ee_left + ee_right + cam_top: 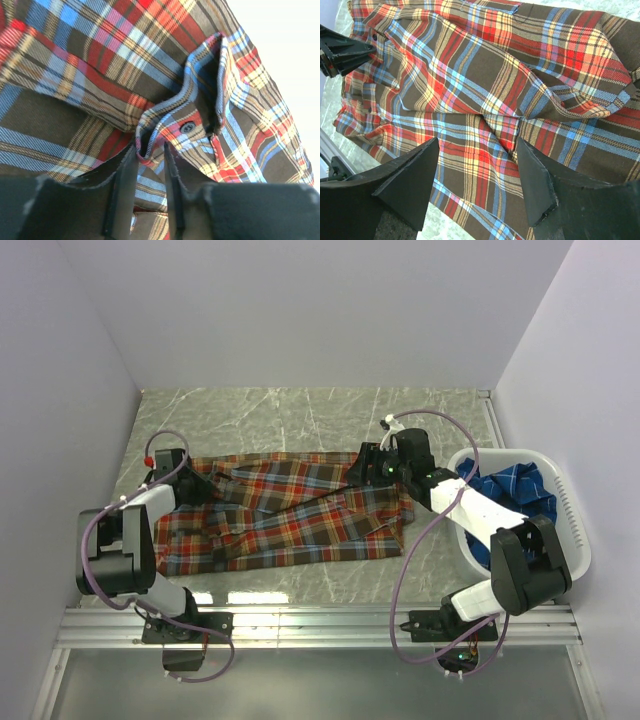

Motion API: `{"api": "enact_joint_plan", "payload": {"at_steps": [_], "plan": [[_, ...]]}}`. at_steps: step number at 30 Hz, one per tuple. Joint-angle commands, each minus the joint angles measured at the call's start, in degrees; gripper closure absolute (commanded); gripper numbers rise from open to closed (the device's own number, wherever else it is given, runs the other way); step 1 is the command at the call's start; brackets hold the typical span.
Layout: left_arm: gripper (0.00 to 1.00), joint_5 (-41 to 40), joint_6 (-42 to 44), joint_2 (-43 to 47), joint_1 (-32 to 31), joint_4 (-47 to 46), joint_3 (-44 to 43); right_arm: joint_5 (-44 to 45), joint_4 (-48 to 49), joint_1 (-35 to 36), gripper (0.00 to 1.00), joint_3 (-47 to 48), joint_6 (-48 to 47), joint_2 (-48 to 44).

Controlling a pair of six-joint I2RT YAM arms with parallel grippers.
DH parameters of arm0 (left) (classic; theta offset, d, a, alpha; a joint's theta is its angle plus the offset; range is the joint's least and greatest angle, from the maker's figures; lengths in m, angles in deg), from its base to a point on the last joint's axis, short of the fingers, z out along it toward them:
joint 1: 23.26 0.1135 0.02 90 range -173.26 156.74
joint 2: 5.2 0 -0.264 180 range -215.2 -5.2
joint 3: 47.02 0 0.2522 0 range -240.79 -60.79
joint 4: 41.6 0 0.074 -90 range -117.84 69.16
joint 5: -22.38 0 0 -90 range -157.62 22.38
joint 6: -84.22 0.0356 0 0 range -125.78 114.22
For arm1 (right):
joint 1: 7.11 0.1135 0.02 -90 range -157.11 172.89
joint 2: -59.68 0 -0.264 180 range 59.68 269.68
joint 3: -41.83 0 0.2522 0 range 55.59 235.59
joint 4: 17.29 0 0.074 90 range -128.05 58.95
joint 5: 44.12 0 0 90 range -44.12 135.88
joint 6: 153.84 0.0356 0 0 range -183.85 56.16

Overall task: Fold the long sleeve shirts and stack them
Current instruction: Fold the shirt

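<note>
A red-orange plaid shirt (290, 515) lies spread across the middle of the table, its sleeves folded over the body. My left gripper (195, 488) is at the shirt's left end. In the left wrist view this gripper (149, 165) has its jaws narrowed on a raised fold of the shirt (100, 75), close to a dark button (187, 127). My right gripper (368, 468) hovers over the shirt's far right corner. In the right wrist view it (477, 165) stands open above the flat plaid (485, 90), holding nothing. A blue plaid shirt (515, 488) lies bunched in the basket.
A white plastic basket (572, 530) stands at the right edge of the table, beside the right arm. A metal rail (320, 625) runs along the near edge. White walls close in the left, back and right sides.
</note>
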Motion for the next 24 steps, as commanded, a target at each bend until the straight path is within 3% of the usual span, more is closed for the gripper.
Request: {"api": "enact_joint_plan", "payload": {"at_steps": [1,5,11,15,24], "plan": [[0.67,-0.22,-1.26,1.68,-1.12,0.65,-2.40,-0.33,2.13,0.23,0.30,-0.04,-0.53,0.36],[0.67,-0.83,-1.26,0.80,-2.00,0.30,-2.84,-0.33,2.21,0.32,0.30,-0.30,-0.61,0.36],[0.76,-2.50,-0.38,-0.34,-2.35,-0.23,-3.46,-0.33,2.30,0.32,0.30,-0.39,-0.79,0.62],[1.00,-3.64,0.67,-1.22,-2.44,0.29,-4.07,-0.59,2.48,0.23,0.30,-0.39,-0.35,0.88],[0.99,-6.19,0.76,8.16,-2.53,11.09,-8.20,6.35,-0.42,0.23,0.30,1.19,-0.09,-0.52]]}}
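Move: The shirt's standing fold beside the button lies right at the left fingertips, level with them sideways, about 1 cm ahead and 1 cm down. From that hand the shirt's far edge runs about 9 cm ahead with no sideways offset, its left edge is some 13 cm to the left at the same reach, and the folded-in sleeve's end lies roughly 12 cm back and 4 cm right. From the right hand the fold is some 39 cm left, 1 cm back and 10 cm below. The standing fold by the button is pinched between the left fingertips: the part-open fingers first slide about 1 cm to the right at cloth level, then shut fully on it while easing slightly forward and back left. With the fingers closed, the hand starts upward at the very end, barely 1.5 cm, fingers still slanting forward and down. ##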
